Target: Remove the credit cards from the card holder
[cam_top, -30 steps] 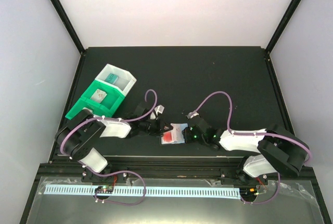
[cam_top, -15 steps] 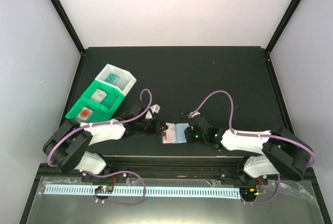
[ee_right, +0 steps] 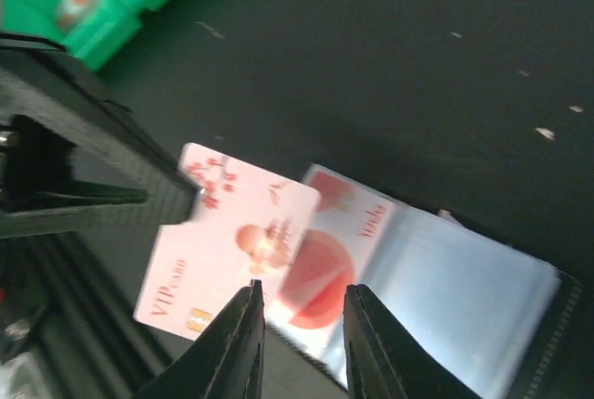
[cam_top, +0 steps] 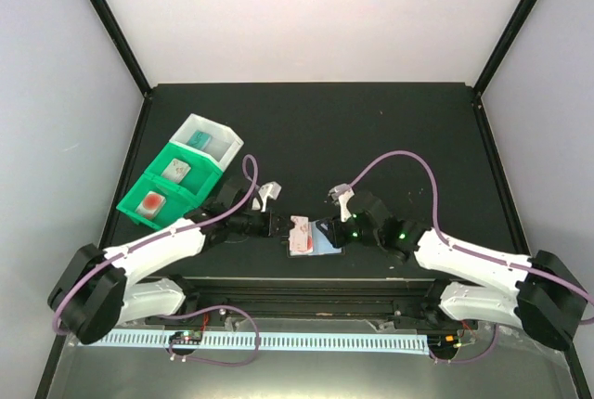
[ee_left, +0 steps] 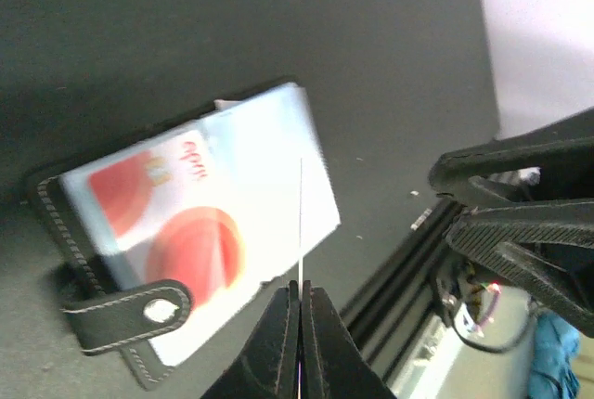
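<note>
The card holder point(cam_top: 325, 238) lies open on the black table, its clear pockets facing up point(ee_right: 455, 297). One pocket holds a credit card with a red round mark point(ee_left: 190, 241). My left gripper point(ee_left: 301, 292) is shut on the edge of a pale pink credit card point(ee_right: 232, 241), held above the left part of the holder point(cam_top: 299, 231) and showing edge-on in the left wrist view. My right gripper point(ee_right: 302, 289) hovers over that card and the holder, open, with nothing between its fingers.
Green and white bins point(cam_top: 223, 160) stand at the left, each with a card inside: teal point(cam_top: 200, 139), pale point(cam_top: 174, 170) and red-marked point(cam_top: 151, 202). The holder's black snap strap point(ee_left: 130, 311) sticks out sideways. The table's front rail point(cam_top: 306, 286) runs in front of both grippers.
Both grippers have lifted up, away from the holder. The right gripper's jaws have spread wider. The pale pink card now sits above the left part of the holder in the left gripper.
</note>
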Tool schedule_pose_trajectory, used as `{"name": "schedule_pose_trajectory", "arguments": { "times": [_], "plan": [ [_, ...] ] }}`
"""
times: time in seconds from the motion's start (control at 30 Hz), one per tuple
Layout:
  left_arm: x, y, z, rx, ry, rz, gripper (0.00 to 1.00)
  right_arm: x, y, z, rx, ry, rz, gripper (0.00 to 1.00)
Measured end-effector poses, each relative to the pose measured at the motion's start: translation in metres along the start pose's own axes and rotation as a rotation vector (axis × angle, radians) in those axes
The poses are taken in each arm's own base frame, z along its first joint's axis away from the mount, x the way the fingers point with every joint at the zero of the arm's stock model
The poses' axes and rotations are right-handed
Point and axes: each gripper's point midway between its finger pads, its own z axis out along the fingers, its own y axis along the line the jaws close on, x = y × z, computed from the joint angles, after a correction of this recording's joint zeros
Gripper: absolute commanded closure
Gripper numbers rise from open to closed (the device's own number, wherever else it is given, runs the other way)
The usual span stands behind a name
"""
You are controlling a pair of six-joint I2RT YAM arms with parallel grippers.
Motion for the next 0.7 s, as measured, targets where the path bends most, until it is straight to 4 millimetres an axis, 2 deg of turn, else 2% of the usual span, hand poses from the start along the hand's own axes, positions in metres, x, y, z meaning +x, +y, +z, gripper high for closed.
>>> {"name": "schedule_pose_trajectory", "arguments": {
  "times": [0.23,0.33,0.5,0.7],
  "plan": [
    [0.013,-0.043,-0.025,0.16,0.054,0.156,0.99,-0.016,0.042,-0.028,-0.214,-0.02,-0.055,0.58],
    [0.022,-0.061,-0.037,0.244,0.081,0.226,0.98,-0.022,0.047,-0.036,-0.289,-0.024,-0.038,0.53],
    [0.034,-0.081,-0.051,0.352,0.117,0.291,0.98,-0.036,0.047,-0.046,-0.415,-0.025,0.007,0.52],
    [0.04,-0.09,-0.056,0.414,0.146,0.308,0.99,-0.03,0.073,-0.058,-0.587,0.026,-0.029,0.52]
  ]
}}
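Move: The left hand already pinches the pink credit card by a corner, its middle about 2 cm back, 2 cm right and 1 cm below. The open card holder lies on the table some 4 cm back, 6 cm right and 8 cm below that hand. From the right hand, the pink card is about 7 cm left, 2 cm back and 3 cm lower; the card holder is some 4 cm back, 3 cm left and 9 cm below. Left hand lifts the card some 9 cm and 7 back from the card holder while the right rises, opening. ##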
